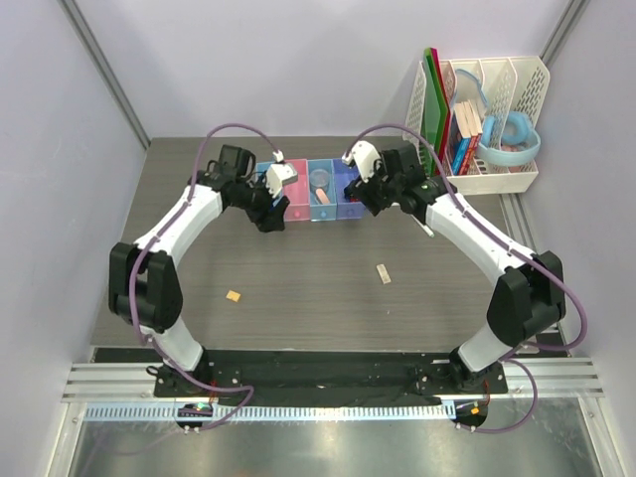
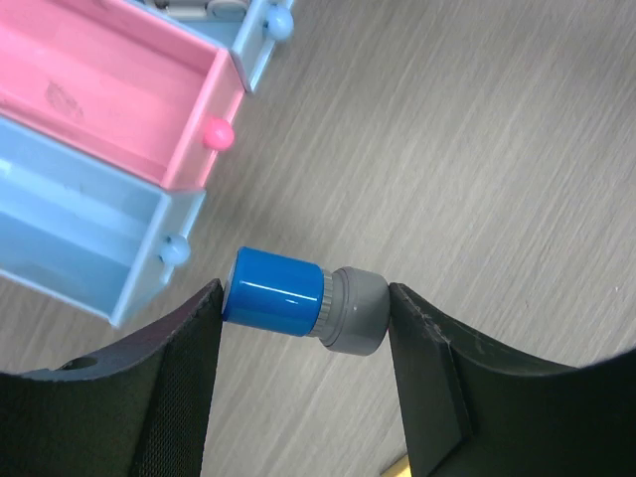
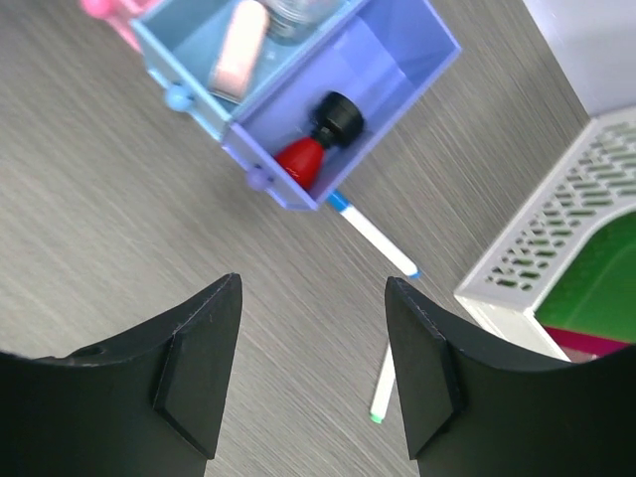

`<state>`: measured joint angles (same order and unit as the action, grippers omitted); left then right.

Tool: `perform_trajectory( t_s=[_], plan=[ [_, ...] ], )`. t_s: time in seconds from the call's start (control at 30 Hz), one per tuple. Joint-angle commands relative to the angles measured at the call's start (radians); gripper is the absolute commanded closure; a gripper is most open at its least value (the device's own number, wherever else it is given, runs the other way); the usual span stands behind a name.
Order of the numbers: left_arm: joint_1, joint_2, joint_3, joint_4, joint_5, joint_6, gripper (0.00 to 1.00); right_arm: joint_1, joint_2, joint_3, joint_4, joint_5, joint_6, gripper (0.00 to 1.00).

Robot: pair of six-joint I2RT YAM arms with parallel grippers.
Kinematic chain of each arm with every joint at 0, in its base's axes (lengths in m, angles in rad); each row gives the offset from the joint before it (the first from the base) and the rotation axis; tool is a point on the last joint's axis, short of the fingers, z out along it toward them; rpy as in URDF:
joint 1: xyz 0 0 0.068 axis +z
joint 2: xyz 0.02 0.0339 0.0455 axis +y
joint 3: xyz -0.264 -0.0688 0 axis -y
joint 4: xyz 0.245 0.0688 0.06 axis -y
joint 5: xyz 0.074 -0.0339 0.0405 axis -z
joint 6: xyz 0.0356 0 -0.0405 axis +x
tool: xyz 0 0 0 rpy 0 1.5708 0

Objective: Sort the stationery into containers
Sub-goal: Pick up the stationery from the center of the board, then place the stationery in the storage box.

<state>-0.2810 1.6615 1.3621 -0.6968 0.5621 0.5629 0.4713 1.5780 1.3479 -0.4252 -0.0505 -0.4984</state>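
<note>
My left gripper (image 2: 303, 291) is shut on the blue-capped cylinder (image 2: 273, 291), pinching it end to end, blue cap on one pad and grey base on the other. It hovers just in front of the containers (image 1: 320, 204), beside the pink bin (image 2: 204, 139) and a light blue bin (image 2: 139, 273). My right gripper (image 3: 313, 298) stands open and empty, near the violet-blue bin (image 3: 417, 40), which holds the red-black piece (image 3: 313, 144). The neighbouring light blue bin holds a pink eraser (image 3: 238, 50) and the clear tape roll (image 3: 293, 15).
Two white pens lie on the table right of the bins, one blue-capped (image 3: 373, 234), one green-tipped (image 3: 383, 388). A beige eraser (image 1: 384, 273) and a tiny yellow piece (image 1: 233, 295) lie nearer the arms. The white file rack (image 1: 492, 119) stands at the back right.
</note>
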Motion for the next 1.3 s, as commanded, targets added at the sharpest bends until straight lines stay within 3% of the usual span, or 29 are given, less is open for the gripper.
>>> perform_trajectory(
  t_s=[0.0,0.43,0.93,1.27],
  plan=[
    [-0.041,0.101,0.139,0.031,-0.010,-0.040,0.37,-0.054,-0.027,-0.001,0.040,0.006,-0.003,0.36],
    [-0.139,0.426,0.604,-0.050,0.007,-0.066,0.37,-0.207,-0.116,-0.147,0.055,0.005,-0.009,0.36],
    [-0.222,0.630,0.851,-0.004,-0.053,-0.093,0.37,-0.260,-0.196,-0.260,0.074,0.020,0.003,0.36],
    [-0.225,0.690,0.905,0.131,-0.074,-0.118,0.36,-0.264,-0.214,-0.280,0.074,0.034,0.011,0.36]
  ],
)
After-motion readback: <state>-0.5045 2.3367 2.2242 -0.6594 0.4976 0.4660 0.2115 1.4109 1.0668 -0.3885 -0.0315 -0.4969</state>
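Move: The left hand already holds the blue-capped bottle. The purple compartment lies about 21 cm to its right, 17 ahead and 13 below; the light-blue compartment with the eraser is 14 cm right and 17 ahead of the hand, the pink one 6 right and 17 ahead. From the empty right hand, the green marker lies some 12 cm right, 5 ahead and 19 below, the blue marker 2 right and 10 ahead. Left carries bottle 20 cm right-forward towards purple compartment; open right hand swings 13 cm right, towards green marker. ##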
